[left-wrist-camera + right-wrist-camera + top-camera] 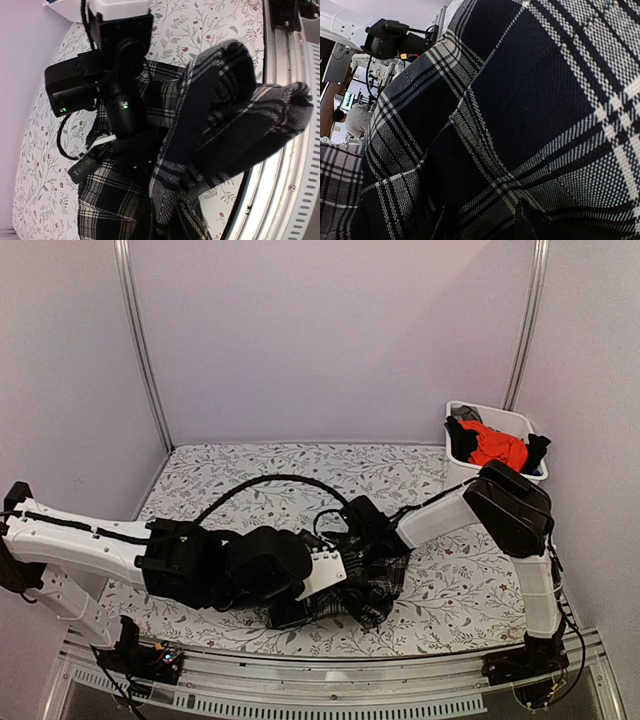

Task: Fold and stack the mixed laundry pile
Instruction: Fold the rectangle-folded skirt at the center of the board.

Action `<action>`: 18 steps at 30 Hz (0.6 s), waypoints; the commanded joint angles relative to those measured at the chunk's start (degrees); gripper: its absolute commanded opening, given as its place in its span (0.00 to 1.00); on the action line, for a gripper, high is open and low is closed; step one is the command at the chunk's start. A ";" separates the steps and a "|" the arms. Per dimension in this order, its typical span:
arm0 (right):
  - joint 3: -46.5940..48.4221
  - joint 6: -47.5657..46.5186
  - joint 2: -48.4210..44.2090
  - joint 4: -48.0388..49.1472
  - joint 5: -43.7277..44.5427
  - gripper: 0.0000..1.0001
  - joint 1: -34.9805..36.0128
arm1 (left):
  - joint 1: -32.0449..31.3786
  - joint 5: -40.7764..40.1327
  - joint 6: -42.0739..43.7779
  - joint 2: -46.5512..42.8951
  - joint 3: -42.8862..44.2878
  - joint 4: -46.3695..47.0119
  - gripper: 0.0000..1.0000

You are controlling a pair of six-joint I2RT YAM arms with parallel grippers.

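Note:
The black-and-white plaid garment (375,580) lies bunched on the floral tablecloth (250,470) near the front edge. My left gripper (338,585) reaches in from the left. It is shut on a thick fold of the plaid garment (225,125), which rises in front of the left wrist camera and hides the fingers. My right gripper (350,545) presses down into the same cloth from the right. In the right wrist view the plaid garment (520,100) fills the frame. Its creases gather at a dark fingertip (521,217). The rest of the laundry pile, an orange-red garment (497,447) and dark ones (460,435), lies in the bin.
The white plastic bin (490,412) stands at the back right corner. A metal rail (350,670) runs along the table's near edge, close to the hanging cloth (280,115). Pale walls enclose the back and sides. The left arm's black cable (270,480) loops over the table.

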 commanded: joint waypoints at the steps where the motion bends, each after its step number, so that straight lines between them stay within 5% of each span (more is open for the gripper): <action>1: -6.42 2.55 0.30 4.22 -1.09 0.42 3.99 | 6.20 -0.73 3.77 -2.55 2.36 1.15 0.00; 8: -10.25 2.95 -5.00 4.76 -0.59 0.42 6.32 | 12.39 3.33 6.72 -2.62 -1.30 4.84 0.00; 13: -7.06 2.26 -10.83 0.21 3.05 0.64 3.08 | 14.32 6.63 7.44 -2.94 -3.79 6.81 0.00; 18: -2.12 1.01 -14.53 -4.75 5.23 0.71 -1.72 | 15.38 10.08 9.37 -2.45 -4.27 8.25 0.01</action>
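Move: The plaid skirt's lying part has its middle roughly 9 cm ahead of the left hand, 3 cm to its right and some 17 cm below; the left hand already pinches a raised flap of it. That flap's loose corner hangs about 4 cm back, 10 cm right and 12 cm below the left hand. The same skirt middle lies practically at the half-open right hand, about 2 cm lower, and the skirt's right edge is some 17 cm to the right hand's right and 2 cm ahead. The skirt's raised flap, still pinched in the shut left fingers, is carried forward about 7 cm and a little left over the lying part, rising slightly and then easing back down. Low on the cloth beneath, the right hand sweeps some 6 cm back towards the base, then opens wider, lifts about 3 cm and starts forward again. ##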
